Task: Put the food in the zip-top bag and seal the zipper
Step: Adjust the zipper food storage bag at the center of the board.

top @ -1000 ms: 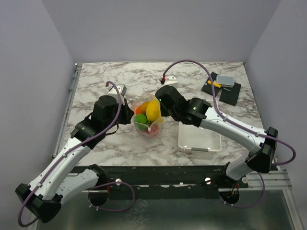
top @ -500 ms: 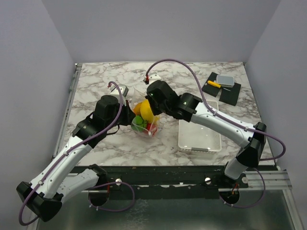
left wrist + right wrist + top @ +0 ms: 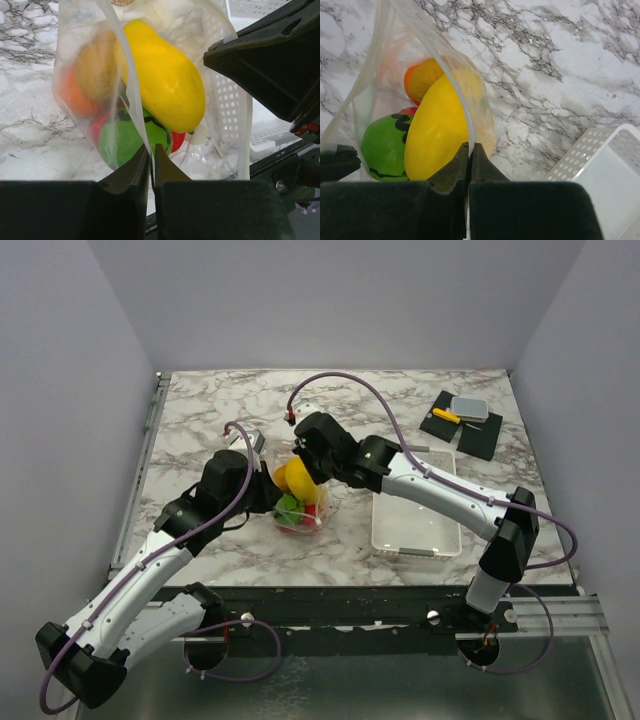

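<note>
The clear zip-top bag (image 3: 300, 508) hangs just above the marble table, between my two grippers. It holds the food: a yellow fruit (image 3: 165, 80), a green one (image 3: 125, 140), an orange one (image 3: 75, 95) and something red low down. My left gripper (image 3: 151, 150) is pinched on the pale zipper (image 3: 122, 75) strip, with only a hairline gap between its jaws. The right gripper (image 3: 470, 146) is shut tight on the zipper (image 3: 461, 90) from the far side. In the top view the left gripper (image 3: 266, 480) and right gripper (image 3: 306, 462) stand close together over the bag.
A white slotted basket (image 3: 415, 525) sits just right of the bag and shows behind it in the left wrist view as the basket (image 3: 235, 100). Black mats with a grey block (image 3: 466, 410) lie at the back right. The right arm's cable arcs over the table's middle.
The right gripper has slid left along the bag's top edge towards the left gripper. The bag has shifted slightly left and bunched narrower. The left jaws now show a thin gap.
</note>
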You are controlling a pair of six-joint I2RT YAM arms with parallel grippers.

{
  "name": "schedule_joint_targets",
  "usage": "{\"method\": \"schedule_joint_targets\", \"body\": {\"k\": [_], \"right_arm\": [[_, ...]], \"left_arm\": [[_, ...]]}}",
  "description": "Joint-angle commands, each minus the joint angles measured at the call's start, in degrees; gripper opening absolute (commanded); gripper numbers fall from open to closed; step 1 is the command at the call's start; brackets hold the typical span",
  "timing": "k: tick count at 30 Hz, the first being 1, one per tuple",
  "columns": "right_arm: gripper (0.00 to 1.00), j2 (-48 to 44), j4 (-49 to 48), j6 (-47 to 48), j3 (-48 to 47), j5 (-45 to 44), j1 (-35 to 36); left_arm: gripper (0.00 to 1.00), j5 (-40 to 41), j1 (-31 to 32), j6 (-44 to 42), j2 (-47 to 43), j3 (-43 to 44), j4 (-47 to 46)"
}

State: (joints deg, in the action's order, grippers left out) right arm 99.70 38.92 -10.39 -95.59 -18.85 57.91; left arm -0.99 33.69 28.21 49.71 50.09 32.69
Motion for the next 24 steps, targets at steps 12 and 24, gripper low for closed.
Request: {"method": "schedule_joint_targets", "body": {"k": [12,24], "right_arm": [[0.01,-2.32,-5.96,7.65,4.62,4.08,-0.26],[0.01,-4.21,-7.25,9.82,5.6,7.65,-0.31]], "left_arm": [[0.4,6.99,-0.21,-3.39,-0.38,5.35,3.48],[0.45,7.95,-0.27,-8.06,0.57,9.04,4.05]]}}
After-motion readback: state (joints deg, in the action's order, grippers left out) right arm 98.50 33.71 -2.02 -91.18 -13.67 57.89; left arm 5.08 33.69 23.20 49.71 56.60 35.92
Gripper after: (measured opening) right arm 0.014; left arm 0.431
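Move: The zip-top bag stands open with the food in it, its rim still pinched by both hands; its middle lies about 3 cm ahead and 4 cm right of the left hand, and 3 cm back and 4 cm left of the right, some 7 cm below both. Seen from the left hand, the yellow fruit is about 6 cm ahead, 5 cm right, 6 cm down, the green melon 1 cm ahead, 2 cm right, 8 cm down. The empty basket's middle sits roughly 22 cm right and 4 cm back of the right hand. The bag's near-left rim is let go by the left hand: its shut fingers spread to a bit under half open almost in place, then it rises about 4 cm away from the bag, easing some 2 cm left and tipping its fingers slightly upward. The right hand keeps its pinch on the other side of the rim, sinking about 1 cm and turning roughly 10 degrees counter-clockwise. ##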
